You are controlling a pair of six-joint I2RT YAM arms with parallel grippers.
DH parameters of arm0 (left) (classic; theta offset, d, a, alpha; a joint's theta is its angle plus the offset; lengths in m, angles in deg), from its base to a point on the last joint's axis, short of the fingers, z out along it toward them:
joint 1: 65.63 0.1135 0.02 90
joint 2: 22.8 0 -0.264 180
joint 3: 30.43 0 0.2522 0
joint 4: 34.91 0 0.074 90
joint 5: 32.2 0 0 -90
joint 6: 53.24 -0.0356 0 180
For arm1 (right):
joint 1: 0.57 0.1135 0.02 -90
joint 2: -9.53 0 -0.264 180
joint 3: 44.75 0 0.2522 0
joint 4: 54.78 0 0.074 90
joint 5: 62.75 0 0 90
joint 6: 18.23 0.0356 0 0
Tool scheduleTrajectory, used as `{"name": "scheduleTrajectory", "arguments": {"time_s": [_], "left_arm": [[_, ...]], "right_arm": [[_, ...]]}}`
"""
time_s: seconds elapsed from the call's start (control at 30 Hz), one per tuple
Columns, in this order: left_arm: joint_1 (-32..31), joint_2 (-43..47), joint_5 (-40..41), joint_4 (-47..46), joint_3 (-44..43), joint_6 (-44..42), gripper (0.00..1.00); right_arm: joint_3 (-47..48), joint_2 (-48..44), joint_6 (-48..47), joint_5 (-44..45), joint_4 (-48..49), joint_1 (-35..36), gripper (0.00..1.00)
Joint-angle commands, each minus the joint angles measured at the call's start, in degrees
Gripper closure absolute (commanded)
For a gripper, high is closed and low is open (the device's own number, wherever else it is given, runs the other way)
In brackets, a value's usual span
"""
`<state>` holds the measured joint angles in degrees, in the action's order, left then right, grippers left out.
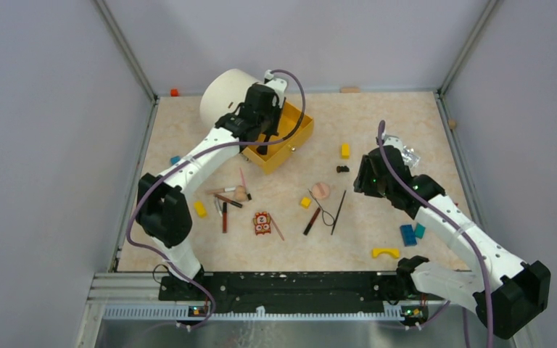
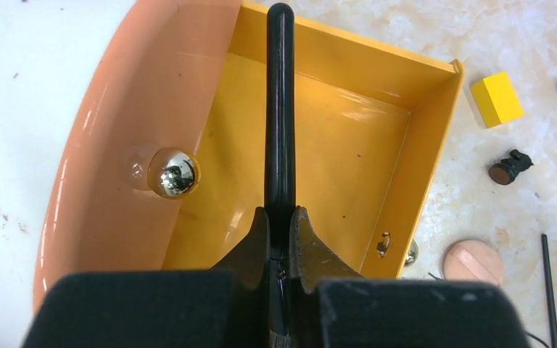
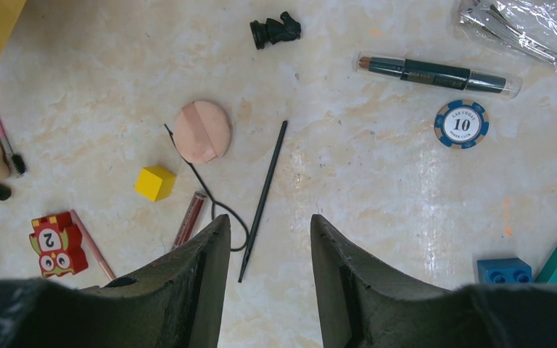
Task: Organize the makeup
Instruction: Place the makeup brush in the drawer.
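Observation:
My left gripper (image 2: 281,214) is shut on a black brush (image 2: 280,109), whose handle points out over the open yellow box (image 2: 421,167). From above, that gripper (image 1: 265,109) hangs over the box (image 1: 294,141). My right gripper (image 3: 270,221) is open and holds nothing, well above the table. Ahead of it lie a thin black stick (image 3: 265,190), a black wire-loop tool (image 3: 217,199), a brown-red pencil (image 3: 188,217) and a peach puff (image 3: 201,132). More sticks and a puff lie in a cluster (image 1: 228,197) left of centre.
A white cylinder (image 1: 225,94) stands against the box's far left side. Yellow blocks (image 3: 154,183), a red toy figure (image 3: 58,243), a poker chip (image 3: 462,123), a dark capped pencil (image 3: 435,74), a foil packet (image 3: 522,22) and blue bricks (image 3: 504,270) are scattered about.

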<state>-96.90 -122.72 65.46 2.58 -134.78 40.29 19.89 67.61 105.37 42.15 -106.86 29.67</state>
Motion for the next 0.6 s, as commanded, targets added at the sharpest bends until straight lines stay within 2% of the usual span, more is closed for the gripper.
{"name": "scheduleTrajectory", "arguments": {"time_s": [0.0,0.07,0.17,0.33,0.43,0.57], "left_arm": [[0.1,-1.4,2.6,-0.7,-0.3,0.9,0.94],[0.1,-1.5,2.7,-0.5,-0.2,0.9,0.89],[0.1,-1.4,2.4,-0.6,0.1,1.0,0.7],[0.1,-0.8,1.4,0.0,-0.8,1.2,0.53],[0.1,0.0,1.0,1.0,-1.7,1.3,0.49],[0.1,2.4,-0.5,1.5,-1.6,1.6,0.48]], "right_arm": [[0.2,0.4,-0.7,0.0,1.2,-0.5,0.56],[0.4,0.5,-0.9,-0.1,1.2,-0.5,0.56],[0.6,0.8,-1.1,-0.1,1.1,-0.4,0.56],[1.0,1.5,-1.3,-0.4,1.4,-0.5,0.55],[1.5,2.5,-1.7,-0.7,1.4,-0.4,0.55],[1.5,3.3,-2.5,-1.7,2.3,-0.4,0.55]]}}
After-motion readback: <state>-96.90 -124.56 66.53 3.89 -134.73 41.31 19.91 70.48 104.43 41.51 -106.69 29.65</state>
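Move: The left hand still holds the makeup brush by its ferrule inside the open yellow drawer. The drawer's middle is about 2 cm ahead, 3 cm right and 5 cm below. The white cabinet's body stands some 11 cm ahead and 11 cm left; on the table roughly 16 cm lower, the yellow block is level with the hand and 26 cm right, the chess piece 6 cm back and 25 cm right. From the right hand, the drawer lies about 20 cm ahead and 27 cm left, near hand height. The left fingers let go of the makeup brush just above the drawer floor, spreading from nearly shut to about half open. As they part, the hand sinks some 2 cm further down into the drawer, barely shifting sideways, with the wrist almost unturned, and stays low over the brush. ##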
